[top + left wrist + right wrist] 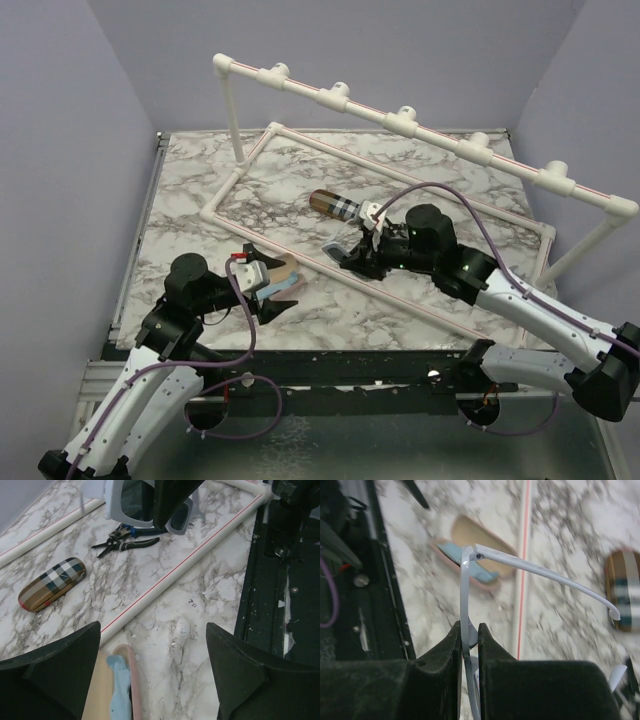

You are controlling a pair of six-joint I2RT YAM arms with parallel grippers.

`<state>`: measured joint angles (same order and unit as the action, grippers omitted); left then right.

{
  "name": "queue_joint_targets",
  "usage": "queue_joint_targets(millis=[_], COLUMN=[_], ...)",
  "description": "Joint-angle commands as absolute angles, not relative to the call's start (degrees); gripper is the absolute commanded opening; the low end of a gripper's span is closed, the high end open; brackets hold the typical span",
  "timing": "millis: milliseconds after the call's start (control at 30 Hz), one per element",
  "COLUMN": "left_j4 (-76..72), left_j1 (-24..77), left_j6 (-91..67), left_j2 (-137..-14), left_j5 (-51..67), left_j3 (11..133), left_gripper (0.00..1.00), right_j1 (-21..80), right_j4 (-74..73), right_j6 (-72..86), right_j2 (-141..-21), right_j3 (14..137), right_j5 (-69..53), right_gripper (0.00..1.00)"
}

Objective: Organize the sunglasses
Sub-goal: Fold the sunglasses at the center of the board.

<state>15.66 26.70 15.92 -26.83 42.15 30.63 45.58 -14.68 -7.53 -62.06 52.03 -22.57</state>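
My right gripper [469,635] is shut on the front rim of a pair of sunglasses [465,590] with a pale blue-grey frame, one temple [545,575] folded out to the right. It holds them above the table mid-right, and in the top view the sunglasses [343,240] hang at that gripper [352,250]. An open pink case [131,680] with a light blue cloth [118,690] inside lies at the near left. My left gripper [153,628] hovers open well above its end, touching nothing. From the left wrist the sunglasses [116,507] show dark lenses.
A brown plaid case [332,203] lies shut at mid-table. Black-and-blue pliers [125,542] rest under the right arm. A white pipe frame [300,255] runs across the marble table [190,190], and a raised pipe rail with tee fittings [400,120] spans the back.
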Motion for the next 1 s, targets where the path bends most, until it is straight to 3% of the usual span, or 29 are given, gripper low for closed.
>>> queue_joint_targets(millis=[0, 300, 500, 767, 967], left_j4=[16.3, 6.4, -2.2, -12.0, -15.0], left_j1=[26.5, 26.5, 26.6, 26.6, 26.6], left_j6=[11.1, -6.3, -16.6, -23.1, -24.7], left_j2=[-25.9, -26.6, -27.1, -29.3, -29.9], left_j5=[49.1, 45.2, 42.5, 41.5, 42.8], left_j3=[31.8, 36.9, 36.8, 34.8, 33.0], left_gripper=[0.85, 0.85, 0.63, 0.49, 0.29], right_j1=[50.5, 55.3, 55.8, 56.4, 56.6], right_j4=[10.9, 26.2, 28.0, 29.7, 30.3], right_j6=[-5.0, -8.6, -8.3, -8.6, -8.9], right_j2=[-62.3, -66.5, -66.4, -66.7, -67.0], right_j3=[48.3, 47.1, 46.6, 46.0, 46.2], right_j5=[-35.1, -35.1, -37.5, -38.5, -38.8], right_gripper=[0.0, 0.01, 0.0, 0.01, 0.0])
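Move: Pinched at the bridge in the right hand, the open sunglasses have their middle roughly 8 cm ahead of the empty left hand and 13 cm to its right, level with it, and 3 cm ahead and 1 cm left of the right hand. The left gripper is about 15 cm to the right hand's left and 4 cm back. From the left hand, the open case lies 9 cm ahead, 3 cm left, 20 cm below; the plaid case 29 cm ahead, 13 cm right, 20 cm below. Bringing the sunglasses to the left gripper, the right hand keeps its pinch and goes up, left and back, about 9 cm up, quick at first and then easing off while its fingers swing up to level. The left hand rises some 11 cm, tips its fingers up by about 25 degrees and closes from wide to under half open around the near hinge end. ##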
